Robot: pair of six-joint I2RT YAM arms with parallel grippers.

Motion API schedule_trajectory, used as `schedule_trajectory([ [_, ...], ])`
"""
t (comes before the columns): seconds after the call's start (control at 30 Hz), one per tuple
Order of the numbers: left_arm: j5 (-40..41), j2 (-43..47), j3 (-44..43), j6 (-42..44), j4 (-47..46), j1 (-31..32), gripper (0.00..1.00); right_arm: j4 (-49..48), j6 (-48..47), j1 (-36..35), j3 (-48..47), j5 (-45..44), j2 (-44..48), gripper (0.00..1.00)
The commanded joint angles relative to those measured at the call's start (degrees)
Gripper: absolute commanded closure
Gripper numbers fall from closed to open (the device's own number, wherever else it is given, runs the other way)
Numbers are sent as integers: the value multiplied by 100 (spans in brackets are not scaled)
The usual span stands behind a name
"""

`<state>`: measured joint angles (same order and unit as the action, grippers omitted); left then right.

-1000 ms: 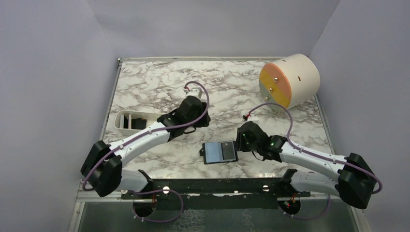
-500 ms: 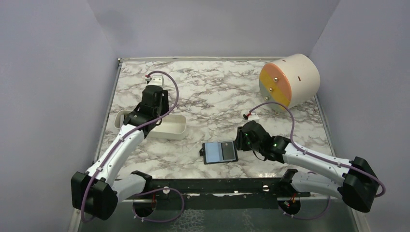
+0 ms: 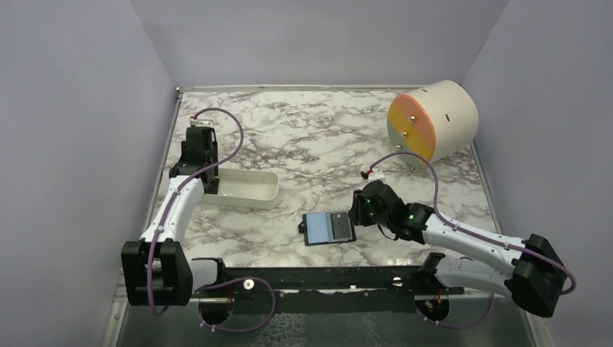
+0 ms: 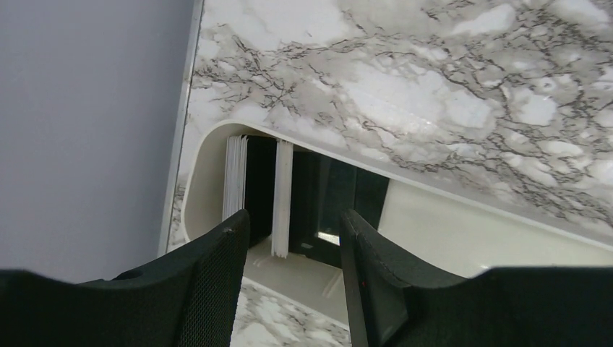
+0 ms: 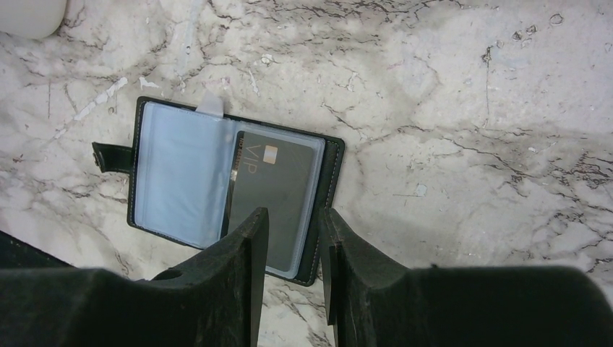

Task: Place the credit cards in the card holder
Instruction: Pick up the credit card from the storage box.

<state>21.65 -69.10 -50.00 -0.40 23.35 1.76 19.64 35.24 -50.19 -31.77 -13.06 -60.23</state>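
Observation:
The card holder (image 3: 318, 228) lies open on the marble, light blue sleeves up (image 5: 177, 173). One dark credit card (image 5: 273, 195) marked VIP sits in its right sleeve. My right gripper (image 5: 293, 217) hangs open over the holder's right edge (image 3: 356, 215), nothing between its fingers. More credit cards (image 4: 282, 188) stand on edge in the left end of the white tray (image 4: 463, 231), some white-edged, some dark (image 4: 340, 195). My left gripper (image 4: 294, 215) is open just short of them, over the tray's left end (image 3: 206, 177), which it hides from above.
A large cream drum (image 3: 432, 119) with an orange and yellow face lies at the back right. The white tray (image 3: 253, 189) runs from the table's left side in toward the middle, its left end close to the raised edge and the left wall.
My left arm has swung from the table's middle out to the left end of the tray. The right arm and the card holder have barely moved.

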Motion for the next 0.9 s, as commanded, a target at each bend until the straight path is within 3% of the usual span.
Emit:
schedule_trajectory([
  [0.0, -458, -136, 237, 898, -391, -324, 48, -162, -147, -28, 11, 38, 67, 67],
  [0.17, -878, -226, 552, 983, -1025, -760, 48, -249, -158, -34, 59, 78, 68, 67],
  [0.5, -933, -923, 454, 1242, -1343, -930, 48, -232, -190, -34, 34, 30, 136, 67],
  [0.87, -166, -1279, 366, 1430, -1379, -993, 48, -220, -219, -34, 22, -69, 193, 67],
])
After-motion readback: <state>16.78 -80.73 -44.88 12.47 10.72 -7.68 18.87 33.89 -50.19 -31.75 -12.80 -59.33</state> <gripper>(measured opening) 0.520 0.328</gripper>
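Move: The middle stack of credit cards, standing on edge in the storage box, is about 4 cm to the left of my left hand, roughly level with it in reach and some 11 cm below. The left stack stands about 4 cm farther left of it, the dark cards lean about 3 cm to its right, and the empty part of the box opens about 12 cm to my hand's right. From my idle right hand, the middle stack is some 50 cm left and 13 cm ahead. I sink my left hand about 7 cm into the card end of the storage box while shifting some 5 cm left, quicker at first and then easing. My wrist tips the fingers down by about 10 degrees. They stay half open, ending with the middle stack's white edges in line between them; no contact can be seen. ##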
